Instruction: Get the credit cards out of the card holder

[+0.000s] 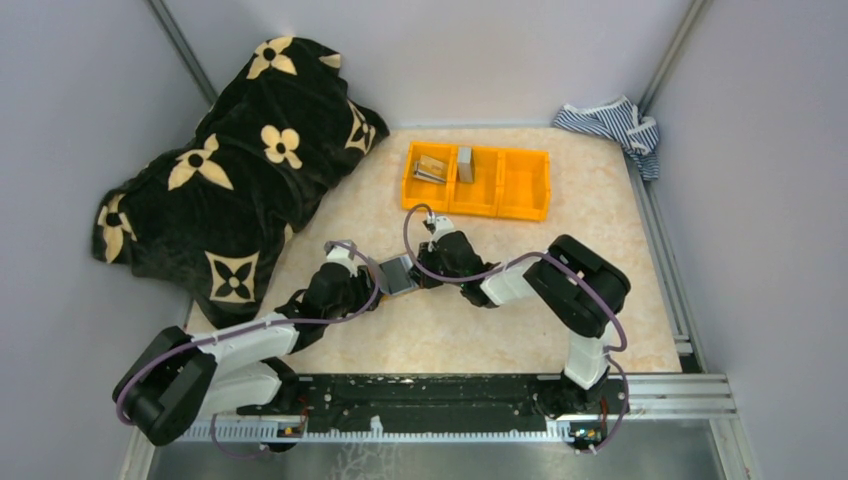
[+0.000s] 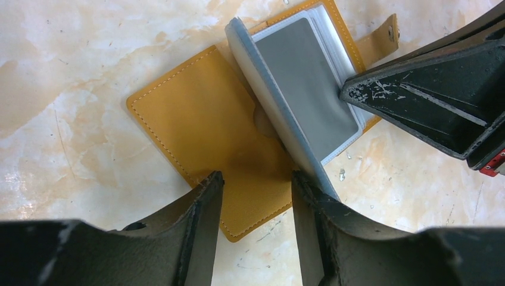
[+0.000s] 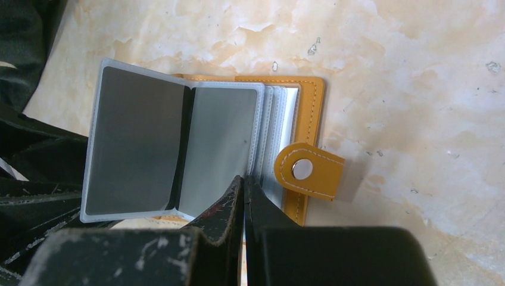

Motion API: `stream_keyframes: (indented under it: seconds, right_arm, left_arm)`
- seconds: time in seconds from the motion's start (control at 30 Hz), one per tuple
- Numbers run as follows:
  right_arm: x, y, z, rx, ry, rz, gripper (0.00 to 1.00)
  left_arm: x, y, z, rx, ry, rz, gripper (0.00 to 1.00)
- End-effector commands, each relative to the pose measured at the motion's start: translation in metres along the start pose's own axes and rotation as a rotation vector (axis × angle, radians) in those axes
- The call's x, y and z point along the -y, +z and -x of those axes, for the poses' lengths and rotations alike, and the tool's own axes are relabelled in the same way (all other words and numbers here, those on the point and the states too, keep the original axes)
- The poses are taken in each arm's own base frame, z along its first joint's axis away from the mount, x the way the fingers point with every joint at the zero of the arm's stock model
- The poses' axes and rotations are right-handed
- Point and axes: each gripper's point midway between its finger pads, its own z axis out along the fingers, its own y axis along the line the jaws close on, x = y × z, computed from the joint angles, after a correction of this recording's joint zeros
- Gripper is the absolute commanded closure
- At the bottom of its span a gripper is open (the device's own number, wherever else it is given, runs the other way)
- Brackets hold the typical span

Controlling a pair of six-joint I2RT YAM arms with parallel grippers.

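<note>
The orange-tan card holder (image 1: 398,274) lies open on the table between both grippers. Its cover (image 2: 202,113) is flat, and one clear sleeve stands up. Grey credit cards (image 3: 134,137) sit inside the sleeves, one facing up (image 2: 304,77). The snap tab (image 3: 308,170) sticks out to the side. My left gripper (image 2: 257,179) is open, its fingers straddling the near corner of the cover. One left finger (image 2: 309,196) leans against the raised sleeve. My right gripper (image 3: 244,179) is shut, its tip pressing on the edge of a sleeve page (image 2: 348,92).
An orange three-compartment bin (image 1: 525,182) stands behind the holder, with grey items (image 1: 432,168) in its left sections. A black floral blanket (image 1: 240,170) covers the left rear of the table. A striped cloth (image 1: 610,125) lies in the far right corner.
</note>
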Motion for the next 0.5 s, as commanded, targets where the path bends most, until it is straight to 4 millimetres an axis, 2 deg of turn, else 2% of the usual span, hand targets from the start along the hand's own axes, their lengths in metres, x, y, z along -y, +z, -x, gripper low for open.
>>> stream_keyframes:
  seconds: [0.0, 0.17, 0.47]
  right_arm:
    - [-0.05, 0.006, -0.008, -0.038, -0.023, 0.164, 1.0]
    - [-0.046, 0.007, -0.012, -0.043, -0.022, 0.152, 1.0]
    - [-0.043, 0.011, -0.019, -0.055, -0.018, 0.156, 1.0]
  left_arm:
    - [-0.002, -0.009, -0.034, -0.138, -0.004, -0.022, 0.48]
    - [0.013, -0.027, -0.018, -0.108, -0.065, -0.062, 0.48]
    - [0.04, -0.071, 0.023, 0.008, -0.137, -0.163, 0.48]
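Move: The right hand's shut fingertips already rest on the edge of the card holder's sleeve stack, whose middle is about 3 cm to the hand's left, level with it and 1 cm below. The clasp tab is some 2 cm ahead and 2 cm right, the raised sleeve roughly 3 cm back and 5 cm left. From the left hand, that raised sleeve is about 2 cm ahead and 3 cm right, the bare cover 3 cm ahead, 1 cm left and 2 cm below. Back and to its left, staying low, the right hand slides about 4 cm with its shut fingertips still pressed on the sleeve stack, turning slightly counter-clockwise and dragging the card holder along. The left hand pulls back, then mostly rises, about 5 cm up in all, its left side dipping some 10 degrees; the half-open fingers come clear of the raised sleeve without closing. ##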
